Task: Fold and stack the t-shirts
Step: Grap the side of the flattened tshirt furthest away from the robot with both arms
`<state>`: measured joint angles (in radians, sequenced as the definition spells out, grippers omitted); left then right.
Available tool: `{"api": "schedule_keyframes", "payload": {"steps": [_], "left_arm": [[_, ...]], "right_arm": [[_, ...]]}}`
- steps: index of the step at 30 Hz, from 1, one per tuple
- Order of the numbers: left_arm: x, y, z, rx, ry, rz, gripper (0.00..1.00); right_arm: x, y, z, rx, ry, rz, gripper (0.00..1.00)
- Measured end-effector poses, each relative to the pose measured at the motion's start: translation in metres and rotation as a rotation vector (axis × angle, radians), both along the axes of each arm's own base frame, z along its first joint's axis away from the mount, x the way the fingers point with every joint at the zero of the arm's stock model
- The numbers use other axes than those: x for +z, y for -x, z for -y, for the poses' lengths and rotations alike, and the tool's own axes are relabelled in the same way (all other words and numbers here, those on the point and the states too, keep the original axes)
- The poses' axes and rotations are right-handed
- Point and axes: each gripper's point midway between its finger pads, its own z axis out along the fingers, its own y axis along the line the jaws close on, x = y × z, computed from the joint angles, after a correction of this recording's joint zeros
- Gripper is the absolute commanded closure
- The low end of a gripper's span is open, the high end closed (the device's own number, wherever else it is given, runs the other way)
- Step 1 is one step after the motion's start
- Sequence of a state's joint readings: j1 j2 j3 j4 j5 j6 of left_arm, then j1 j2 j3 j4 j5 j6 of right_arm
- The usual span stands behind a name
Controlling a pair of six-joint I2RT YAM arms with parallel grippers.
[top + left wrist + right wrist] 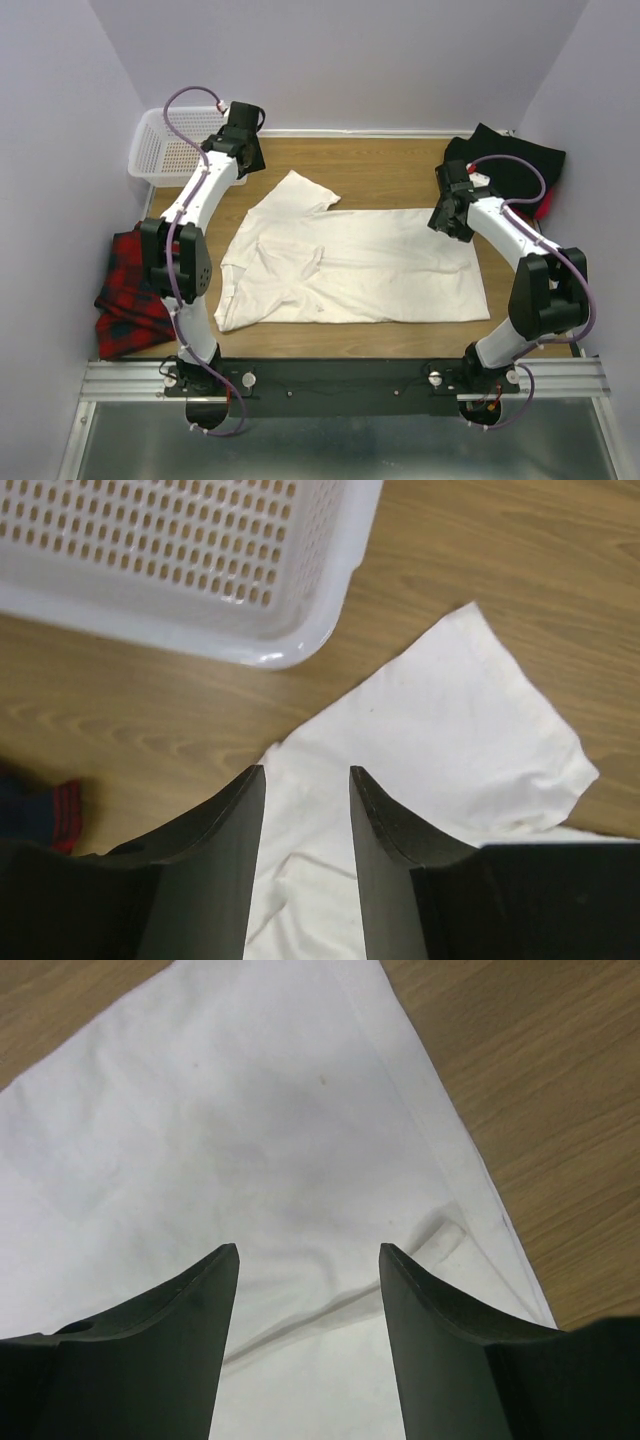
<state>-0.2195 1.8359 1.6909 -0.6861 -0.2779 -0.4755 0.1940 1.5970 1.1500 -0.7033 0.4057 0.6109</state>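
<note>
A large cream-white t-shirt (350,265) lies spread across the middle of the table, one sleeve (470,720) pointing toward the back left. My left gripper (250,160) (305,785) hovers open over that sleeve, beside the basket, with only cloth showing between its fingers. Above the shirt's right edge (440,1160), my right gripper (447,215) (308,1255) is also open and holds nothing. A black t-shirt (510,160) lies bunched at the back right corner, with a bit of red t-shirt (545,207) showing at its edge.
A white perforated plastic basket (165,150) (200,540) stands at the back left corner. A red-and-dark checked cloth (130,295) (45,810) lies at the table's left edge. Walls close in the left, back and right sides.
</note>
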Motion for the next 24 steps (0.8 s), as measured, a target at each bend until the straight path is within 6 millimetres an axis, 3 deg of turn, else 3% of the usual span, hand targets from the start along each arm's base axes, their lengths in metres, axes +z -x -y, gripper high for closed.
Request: {"api": "schedule_keyframes", "payload": {"steps": [3, 10, 15, 24], "left_arm": [[-0.007, -0.027, 0.012, -0.049, -0.003, 0.008, 0.52], [-0.054, -0.087, 0.048, -0.183, -0.022, -0.014, 0.52], [-0.069, -0.11, 0.067, -0.25, -0.049, 0.004, 0.5], [-0.105, -0.126, 0.08, -0.294, -0.061, -0.023, 0.47]], "right_arm": [[0.003, -0.003, -0.001, 0.002, -0.003, 0.01, 0.33], [0.008, -0.007, -0.003, 0.011, -0.012, 0.022, 0.33], [0.008, -0.008, -0.006, 0.019, -0.023, 0.023, 0.33], [0.005, -0.011, -0.009, 0.033, -0.032, 0.011, 0.33]]}}
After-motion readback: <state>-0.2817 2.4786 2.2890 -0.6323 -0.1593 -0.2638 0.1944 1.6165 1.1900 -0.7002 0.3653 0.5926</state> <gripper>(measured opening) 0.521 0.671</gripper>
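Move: The left gripper is open and empty. The far tip of the t-shirt's outstretched sleeve lies about 14 cm ahead of it, 9 cm to its right and 17 cm below. The white basket's middle is roughly 15 cm ahead and 17 cm to the left, and the sleeve's right-hand corner is some 3 cm ahead and 21 cm to the right. From the right gripper the sleeve tip is about 26 cm ahead, 41 cm to the left and 8 cm lower. Bring the left gripper down onto the far tip of the sleeve: swing it about 12 cm forward and 8 cm right, away from the basket, sinking some 10 cm as it goes, with the last stretch mostly straight down. Turn the wrist some 15 degrees clockwise on the way, keep the fingers half open, and stop short of the cloth. ##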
